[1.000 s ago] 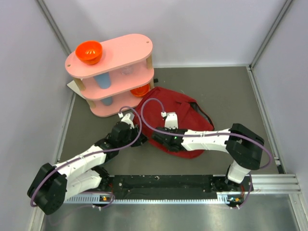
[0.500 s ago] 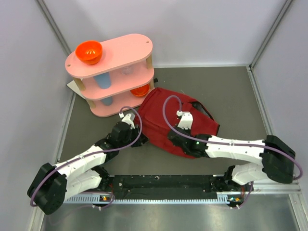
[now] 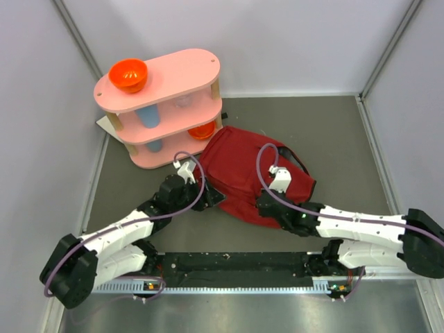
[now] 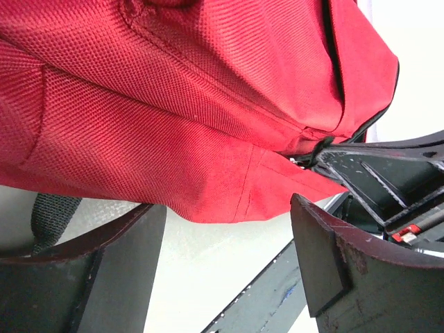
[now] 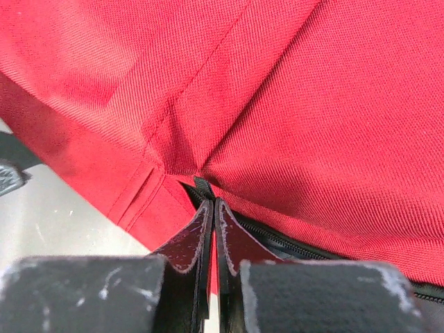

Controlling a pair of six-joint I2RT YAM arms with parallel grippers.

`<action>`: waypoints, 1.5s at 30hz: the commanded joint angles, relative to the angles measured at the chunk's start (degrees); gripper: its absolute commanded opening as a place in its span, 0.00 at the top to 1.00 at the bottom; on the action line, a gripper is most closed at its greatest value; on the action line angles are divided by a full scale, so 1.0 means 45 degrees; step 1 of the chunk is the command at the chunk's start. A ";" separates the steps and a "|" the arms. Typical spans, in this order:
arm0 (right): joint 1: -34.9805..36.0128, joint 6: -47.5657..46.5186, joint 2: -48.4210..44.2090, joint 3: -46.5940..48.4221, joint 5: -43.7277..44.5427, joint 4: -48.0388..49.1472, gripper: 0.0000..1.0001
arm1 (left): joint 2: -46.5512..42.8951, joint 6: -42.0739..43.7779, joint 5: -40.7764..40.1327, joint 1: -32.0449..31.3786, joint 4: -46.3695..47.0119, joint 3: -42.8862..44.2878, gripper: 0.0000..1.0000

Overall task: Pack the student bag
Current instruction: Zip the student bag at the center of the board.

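Observation:
The student bag (image 3: 246,170), a dark red fabric backpack, lies flat in the middle of the table. In the left wrist view its red fabric (image 4: 173,104) fills the upper part. My left gripper (image 3: 212,197) sits at the bag's near left edge and is open; the fabric's edge hangs just beyond its fingertips (image 4: 316,236) and touches neither. My right gripper (image 3: 268,205) is at the bag's near edge, shut on the black zip pull (image 5: 202,186) at the end of the zip (image 5: 291,243). The right gripper (image 5: 214,207) has its two pads pressed together.
A pink three-level shelf (image 3: 173,87) stands at the back left, touching the bag's far corner. An orange bowl (image 3: 127,75) sits on top, blue cups (image 3: 147,116) and another orange bowl (image 3: 202,130) on the lower levels. A black rail (image 3: 236,263) runs along the near edge.
My left gripper has opened and let go of the bag's edge. My right gripper, still shut, has moved right along the bag's near edge, and the bag has shifted slightly.

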 commanded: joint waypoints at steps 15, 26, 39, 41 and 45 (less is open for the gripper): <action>-0.0073 0.0647 -0.2644 -0.1383 0.0178 0.0190 1.00 | 0.2390 -0.0857 -0.1893 -0.0548 0.1157 0.0666 1.00; -0.0171 0.1215 -0.4540 -0.2184 0.0727 -0.0556 1.00 | 0.0710 0.0492 -0.2152 0.0585 -0.0661 0.0589 1.00; 0.0805 0.2208 -0.1477 -0.0309 -0.0856 0.0692 0.35 | 0.0691 0.0355 -0.0606 0.0586 0.0316 0.0491 1.00; 0.0845 0.2404 -0.0910 -0.0329 -0.0564 0.1104 0.36 | 0.0573 0.0375 -0.0528 0.0585 0.0219 0.0510 1.00; 0.0748 0.3184 -0.0050 0.0352 0.0470 0.0697 0.43 | 0.0320 0.0375 -0.0469 0.0585 0.0140 0.0354 1.00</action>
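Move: The student bag's near-left edge, where the open left fingers will shut, lies about 2 cm right of the left hand and 4 cm below, level fore and aft. The zip end with its pull is some 12 cm right of that hand; a black strap shows roughly 6 cm ahead and 5 cm left. The zip pull is just at the right hand's shut fingertips, about 1 cm ahead and left; the edge spot lies some 11 cm to its left. The left hand pinches the bag's near-left edge, dropping about 4 cm and slightly right before its fingers shut, then takes the edge about 4 cm left and 2 cm forward, easing slightly back and up. The right fingers, shut at the zip pull, draw some 4 cm right, slightly back and up, then open and swing back about 5 cm left towards the zip end, dipping at the last. ##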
